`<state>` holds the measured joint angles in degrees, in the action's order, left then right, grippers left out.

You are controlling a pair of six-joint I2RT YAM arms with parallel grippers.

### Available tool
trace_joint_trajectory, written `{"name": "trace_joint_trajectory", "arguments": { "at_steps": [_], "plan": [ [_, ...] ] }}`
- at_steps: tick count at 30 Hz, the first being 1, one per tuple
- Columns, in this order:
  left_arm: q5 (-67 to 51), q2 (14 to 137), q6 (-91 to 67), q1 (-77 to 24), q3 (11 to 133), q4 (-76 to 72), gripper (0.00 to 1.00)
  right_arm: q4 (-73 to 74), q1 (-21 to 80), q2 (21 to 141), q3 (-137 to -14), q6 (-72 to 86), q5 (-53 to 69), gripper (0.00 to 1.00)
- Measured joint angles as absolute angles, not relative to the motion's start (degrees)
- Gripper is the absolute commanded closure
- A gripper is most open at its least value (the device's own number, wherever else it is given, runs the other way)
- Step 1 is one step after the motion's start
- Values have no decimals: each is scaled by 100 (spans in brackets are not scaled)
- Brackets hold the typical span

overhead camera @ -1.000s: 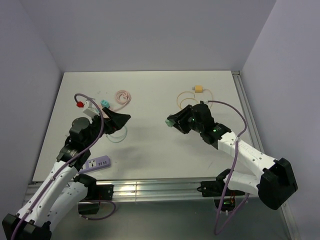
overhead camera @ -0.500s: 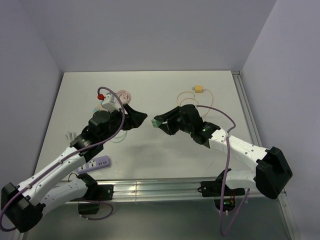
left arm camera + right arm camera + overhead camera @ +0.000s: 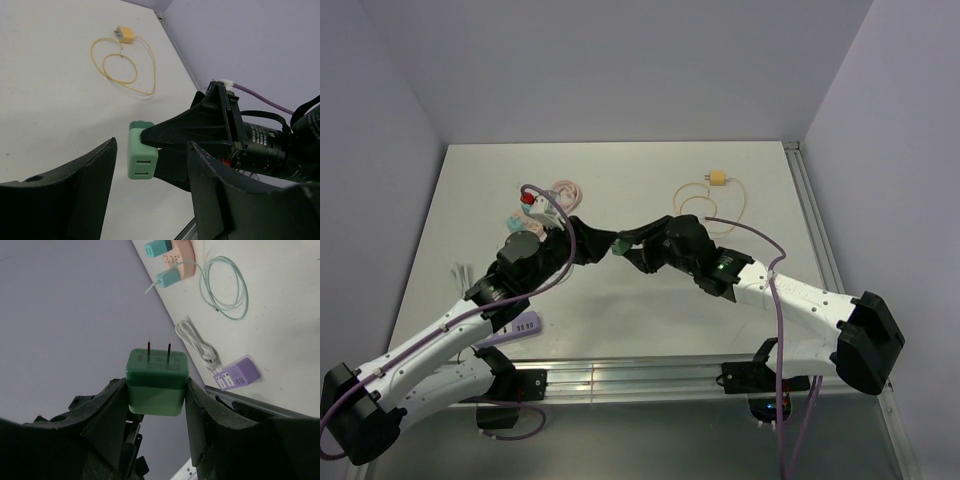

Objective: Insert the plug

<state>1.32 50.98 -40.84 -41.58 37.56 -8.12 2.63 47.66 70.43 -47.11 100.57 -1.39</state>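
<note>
The plug [image 3: 618,244] is a green cube with two metal prongs [image 3: 159,346], held above the table's middle. My right gripper [image 3: 632,245] is shut on the plug [image 3: 156,382], one finger on each side. The slotted face points at my left gripper [image 3: 600,248], which meets it from the left. In the left wrist view the plug [image 3: 142,157] hangs between the spread fingers of my left gripper [image 3: 151,150], which is open. Bare gaps show on both sides of the plug, so those fingers do not touch it.
A yellow plug [image 3: 718,179] with a looped yellow cable lies at the back right. A pink power strip [image 3: 177,257] with teal plugs and a teal cable [image 3: 225,285] lies at the back left. A purple power strip [image 3: 525,324] and a white cable bundle [image 3: 200,347] lie near the front left.
Both arms have swung toward the middle, the right one carrying the green plug leftward. My left gripper's fingers have drawn closer together around the plug's slotted end.
</note>
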Motion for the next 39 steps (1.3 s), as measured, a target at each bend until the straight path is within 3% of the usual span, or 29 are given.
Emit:
{"name": "trace_joint_trajectory", "arguments": {
  "at_steps": [6,30,39],
  "plan": [
    [-23,5122,-3979,-4189,3754,-1026,39,281,4851,7043,-4880,10130,-364,100],
    [-167,5481,-3811,-4250,3686,-1013,60,368,5050,7032,-5089,10237,-617,100],
    [-165,5498,-3817,-4263,3688,-1017,57,401,5061,7032,-5089,10243,-644,100]
  ]
}}
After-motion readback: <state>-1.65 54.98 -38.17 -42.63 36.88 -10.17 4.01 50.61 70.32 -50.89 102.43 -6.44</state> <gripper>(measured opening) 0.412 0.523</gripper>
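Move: The green plug, held upright in the right gripper's tips, sits about 5 cm below the left gripper and 3 cm to its right, hardly farther out. Down on the table, roughly 26 cm below the left gripper, lie the teal cable coil, some 8 cm ahead and 16 cm left, and the pink power strip, about 23 cm ahead and 25 cm left. From the right gripper, the left gripper is about 3 cm left and 5 cm above, level with it fore and aft. Bring the left gripper right by a centimetre or two with a slight rise, then sink it about 3 cm onto the plug, narrowing its fingers by roughly a third until they close on the plug's sides next to the right fingers. Meanwhile raise the right gripper about 3 cm and ease it 1 cm left, keeping its grip, so the plug comes up between the left fingertips. ##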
